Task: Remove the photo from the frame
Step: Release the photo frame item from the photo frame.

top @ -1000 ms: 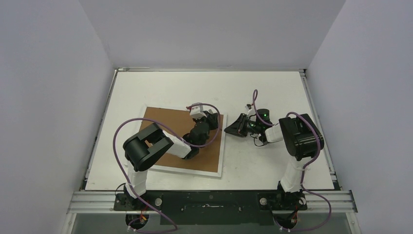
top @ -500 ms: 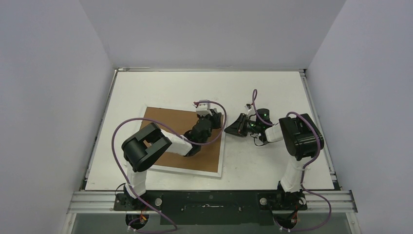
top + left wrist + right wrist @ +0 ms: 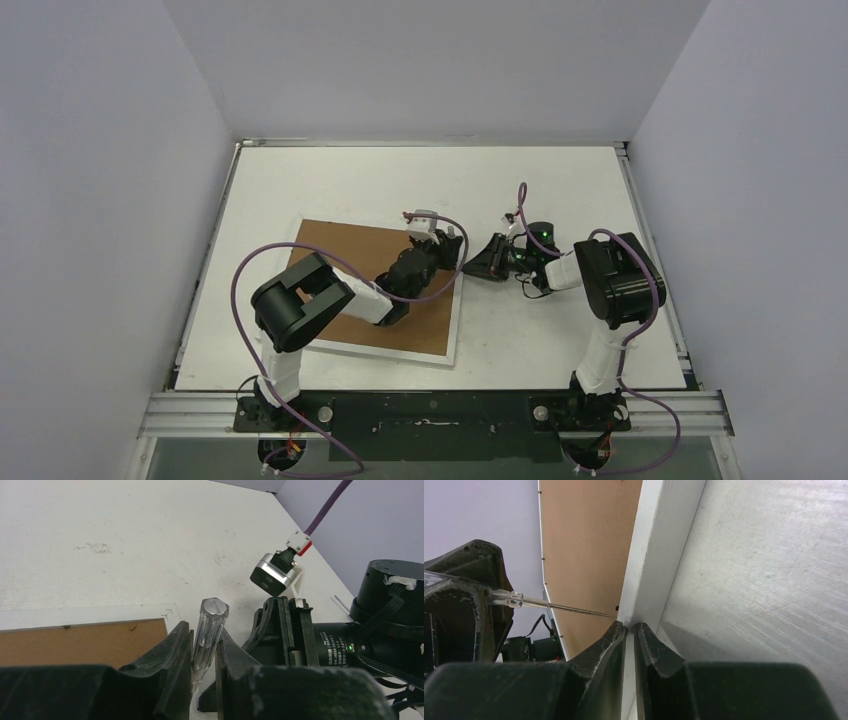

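The frame (image 3: 335,248) lies face down on the table, brown back (image 3: 584,540) up, with a narrow white border (image 3: 659,555). The photo is hidden. My left gripper (image 3: 202,632) is shut on a screwdriver with a clear handle (image 3: 209,625). It is over the frame's far right corner (image 3: 447,243). The thin shaft (image 3: 569,609) points at the inner edge of the white border. My right gripper (image 3: 630,626) is shut on the frame's right rim near that corner, and it shows in the top view (image 3: 472,265).
The white table (image 3: 540,330) is walled at the back and sides. The right arm's black wrist and its camera (image 3: 272,575) sit close in front of the left gripper. The frame takes up the left middle of the table.
My left gripper has moved slightly right near the frame's far right corner, carrying the screwdriver. The right gripper has stayed at the rim.
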Robot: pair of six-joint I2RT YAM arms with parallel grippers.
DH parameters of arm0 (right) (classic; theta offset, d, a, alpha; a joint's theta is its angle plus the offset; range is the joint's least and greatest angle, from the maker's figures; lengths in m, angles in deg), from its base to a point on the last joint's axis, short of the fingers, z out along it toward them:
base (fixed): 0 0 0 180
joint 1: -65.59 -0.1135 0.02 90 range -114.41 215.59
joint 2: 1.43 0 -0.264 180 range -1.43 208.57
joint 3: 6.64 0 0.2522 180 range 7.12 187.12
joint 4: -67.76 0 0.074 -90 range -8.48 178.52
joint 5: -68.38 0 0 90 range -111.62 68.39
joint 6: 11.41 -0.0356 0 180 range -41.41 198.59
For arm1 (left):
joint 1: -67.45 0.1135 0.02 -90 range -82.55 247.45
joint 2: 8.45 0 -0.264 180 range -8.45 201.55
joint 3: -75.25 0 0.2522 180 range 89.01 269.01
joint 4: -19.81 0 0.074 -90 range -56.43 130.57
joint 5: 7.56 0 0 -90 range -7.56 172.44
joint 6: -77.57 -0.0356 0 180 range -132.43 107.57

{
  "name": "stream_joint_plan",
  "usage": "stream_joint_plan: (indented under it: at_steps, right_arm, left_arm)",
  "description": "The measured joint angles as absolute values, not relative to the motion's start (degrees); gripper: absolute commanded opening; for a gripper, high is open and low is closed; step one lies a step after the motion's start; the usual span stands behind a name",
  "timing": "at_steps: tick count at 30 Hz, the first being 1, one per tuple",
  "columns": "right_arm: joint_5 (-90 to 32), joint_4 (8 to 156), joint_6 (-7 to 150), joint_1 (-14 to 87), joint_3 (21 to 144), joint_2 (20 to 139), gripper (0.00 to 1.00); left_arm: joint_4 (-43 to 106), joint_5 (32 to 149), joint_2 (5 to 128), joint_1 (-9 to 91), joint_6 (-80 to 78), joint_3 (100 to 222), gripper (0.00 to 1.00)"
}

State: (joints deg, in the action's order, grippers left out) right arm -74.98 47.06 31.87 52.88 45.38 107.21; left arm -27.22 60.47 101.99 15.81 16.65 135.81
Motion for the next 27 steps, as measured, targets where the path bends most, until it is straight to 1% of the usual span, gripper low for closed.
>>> stream_joint_plan:
  at_steps: [4, 6, 11, 13, 14, 15, 17, 20, 22, 27]
  right_arm:
    - [-76.0, 48.2, 32.5, 53.2, 45.4, 107.2, 0.12]
    - [-76.1, 48.8, 32.9, 53.2, 45.5, 106.9, 0.14]
    - [-75.1, 51.6, 34.6, 53.1, 45.4, 105.6, 0.28]
    - [-73.5, 53.6, 36.0, 52.8, 45.4, 104.3, 0.36]
    - [-72.6, 55.0, 37.1, 52.6, 45.3, 103.1, 0.41]
    - [-71.4, 56.7, 38.6, 52.2, 45.0, 101.3, 0.50]
    - [-69.6, 58.8, 41.0, 51.5, 44.6, 97.3, 0.60]
    - [-65.4, 61.7, 46.1, 48.8, 44.3, 88.7, 0.70]
    - [-62.6, 62.4, 50.0, 45.6, 44.3, 82.3, 0.72]
    - [-58.3, 63.1, 57.1, 38.4, 44.2, 73.8, 0.73]
  left_arm:
    - [-29.2, 62.2, 102.4, 15.8, 16.4, 135.3, 0.00]
    - [-29.8, 62.1, 102.4, 15.9, 16.7, 134.7, 0.00]
    - [-28.7, 64.3, 99.5, 18.0, 22.0, 131.3, 0.00]
    - [-28.0, 67.1, 96.8, 18.5, 25.0, 129.3, 0.00]
    - [-27.7, 68.6, 94.8, 18.7, 26.7, 128.1, 0.00]
    - [-27.5, 70.4, 92.2, 19.1, 28.5, 126.8, 0.00]
    - [-26.4, 73.1, 88.2, 20.2, 31.3, 125.4, 0.00]
    - [-21.3, 78.2, 81.9, 23.2, 34.7, 125.1, 0.00]
    - [-17.3, 79.8, 78.2, 24.6, 35.7, 125.1, 0.00]
    - [-3.7, 81.6, 69.9, 25.2, 36.1, 126.1, 0.00]
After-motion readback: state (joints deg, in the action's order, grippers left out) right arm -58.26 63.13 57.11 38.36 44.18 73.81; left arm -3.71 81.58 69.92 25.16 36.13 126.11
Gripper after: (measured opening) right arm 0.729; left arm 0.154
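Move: Beneath the left hand, about 9 cm down, 2 cm to its right and 1 cm back, lies the stretch of the frame's right rail where its screwdriver tip is working. The frame's far right corner is some 6 cm ahead and 9 cm below. From the right hand, that rail is at its fingertips, about 1 cm left and 1 cm down; the corner is 8 cm ahead, 1 cm left and 1 cm down. The screwdriver's middle is roughly 3 cm left, 1 cm ahead and 6 cm above. Lifting away from the right rail after a brief near-stillness, both hands rise: the left carries its still-gripped screwdriver about 9 cm up, 6 cm left and 5 cm back, tilting some 20 degrees. The right comes off the rail, opens its fingers wide, and climbs some 12 cm while easing left and back and rolling about 40 degrees, ending near the screwdriver's shaft. ##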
